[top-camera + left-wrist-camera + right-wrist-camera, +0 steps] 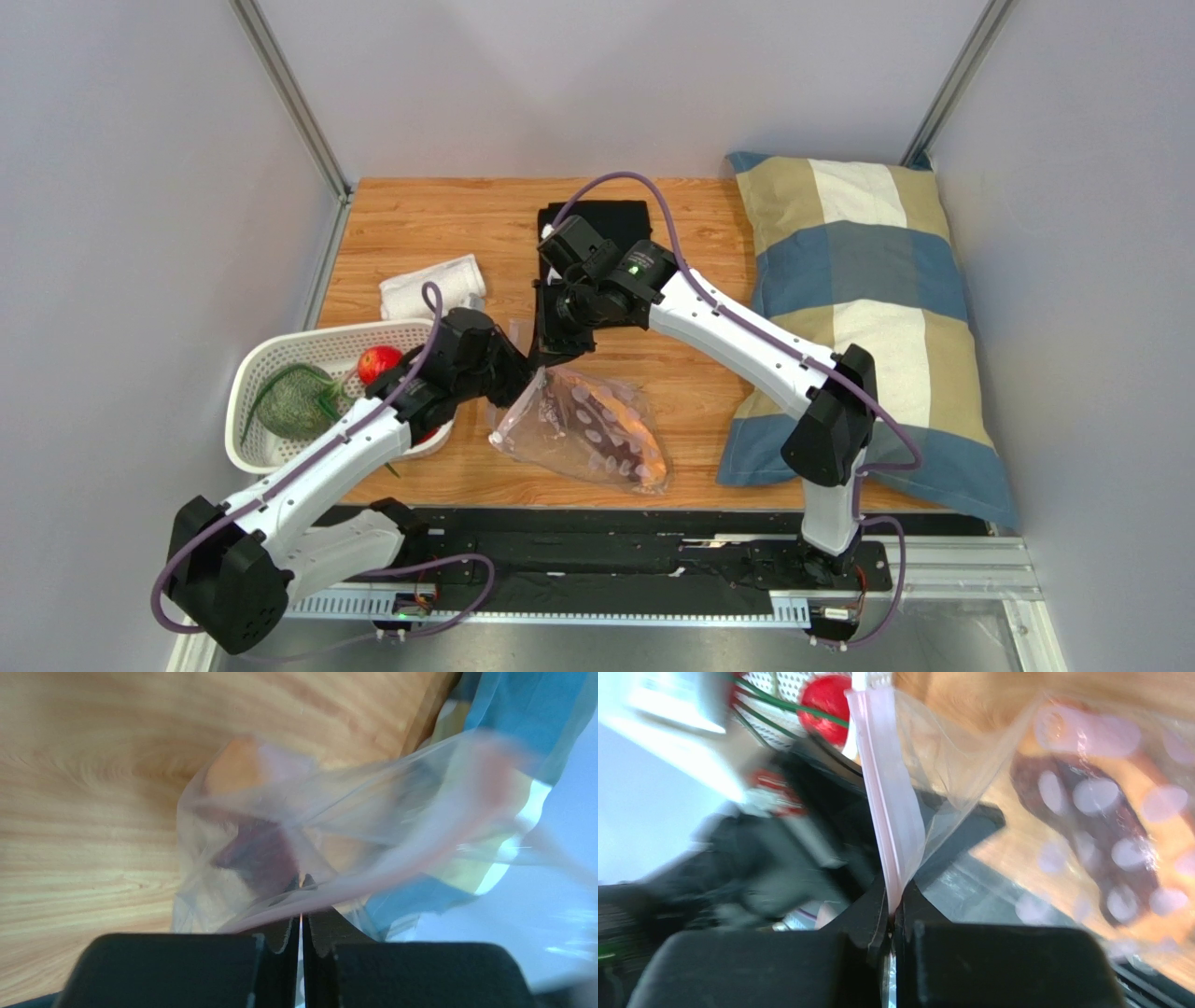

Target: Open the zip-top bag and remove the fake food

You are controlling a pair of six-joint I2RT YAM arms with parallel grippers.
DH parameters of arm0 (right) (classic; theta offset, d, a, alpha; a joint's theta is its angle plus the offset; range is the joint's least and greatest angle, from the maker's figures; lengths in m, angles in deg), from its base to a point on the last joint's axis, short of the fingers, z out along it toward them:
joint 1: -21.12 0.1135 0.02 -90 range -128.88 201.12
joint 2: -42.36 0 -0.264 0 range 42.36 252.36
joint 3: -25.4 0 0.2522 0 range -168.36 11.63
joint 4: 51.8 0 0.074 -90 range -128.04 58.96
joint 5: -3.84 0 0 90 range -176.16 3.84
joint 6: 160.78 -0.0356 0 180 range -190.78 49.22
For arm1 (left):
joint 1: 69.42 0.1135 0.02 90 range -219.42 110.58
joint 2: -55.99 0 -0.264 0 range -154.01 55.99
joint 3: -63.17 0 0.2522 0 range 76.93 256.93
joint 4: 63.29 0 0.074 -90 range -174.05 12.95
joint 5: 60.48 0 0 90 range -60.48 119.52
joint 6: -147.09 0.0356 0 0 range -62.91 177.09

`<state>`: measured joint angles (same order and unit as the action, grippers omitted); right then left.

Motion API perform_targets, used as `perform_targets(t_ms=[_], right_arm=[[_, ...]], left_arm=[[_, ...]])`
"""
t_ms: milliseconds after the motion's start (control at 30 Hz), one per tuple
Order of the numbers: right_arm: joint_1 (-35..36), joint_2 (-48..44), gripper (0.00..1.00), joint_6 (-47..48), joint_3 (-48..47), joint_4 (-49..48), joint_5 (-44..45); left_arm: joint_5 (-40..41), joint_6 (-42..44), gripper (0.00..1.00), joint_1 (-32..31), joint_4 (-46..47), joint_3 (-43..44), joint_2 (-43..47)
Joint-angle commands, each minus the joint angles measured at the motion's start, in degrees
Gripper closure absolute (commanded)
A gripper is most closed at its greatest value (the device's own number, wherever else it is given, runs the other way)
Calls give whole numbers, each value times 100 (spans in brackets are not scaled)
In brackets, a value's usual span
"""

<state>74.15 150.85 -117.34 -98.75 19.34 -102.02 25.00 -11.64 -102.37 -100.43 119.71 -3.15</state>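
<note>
The zip-top bag lies on the wooden table, its mouth lifted toward both grippers. My left gripper is shut on nothing, its tips past the pinkish zip strip of one wall. My right gripper is shut on the zip strip of the other wall. In the top view the left gripper and right gripper meet at the bag's upper left corner. An orange and dark piece of fake food is inside the bag. A red fruit and a green leafy bunch sit in the white basket.
The white perforated basket stands left of the bag, under the left arm. A rolled white towel and a folded black cloth lie behind. A checked pillow fills the right side.
</note>
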Motion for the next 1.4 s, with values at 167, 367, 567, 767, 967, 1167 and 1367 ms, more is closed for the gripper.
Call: perform_targets(t_ms=[167,367,567,767,967,1167,1367], right_arm=[[128,-548,100,139,-98,-1185,-285],[128,-416,100,-300,70,-1651,-699],[154,-381,100,-318,-88,-1582,-541],[154,-451,100,-283,61,-1546,-506],[128,-548,97,-160,421,-1494,-690],[-126,-784,51,226,896,-1161,-928],[-855,-1637,26,868,1833,-852,-656]], left_arm=[[-383,764,95,-274,711,-411,499],[-1208,545,90,-282,1966,-525,192],[-990,703,82,-273,1091,1,-342],[-288,896,82,-282,378,64,-942],[-269,1458,75,-247,491,133,-1495],[-516,1644,71,-256,896,134,-1935],[-594,1749,65,-238,1080,125,-1979]])
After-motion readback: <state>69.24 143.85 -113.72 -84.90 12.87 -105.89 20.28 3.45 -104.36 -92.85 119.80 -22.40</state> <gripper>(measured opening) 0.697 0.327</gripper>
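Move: From the left hand, shut at the bag's mouth, the purple food lies about 10 cm right, 6 cm back and 12 cm below; the orange food is some 4 cm right of the purple one. The rolled towel lies about 14 cm left and 12 cm ahead, the white basket 25 cm left and 3 cm back. From the right hand, pinching the rim, the purple food is about 8 cm right, 7 cm back, 16 cm below. Left fingers sink some 9 cm into the bag, opening; right rises, then sinks and opens off the rim. ##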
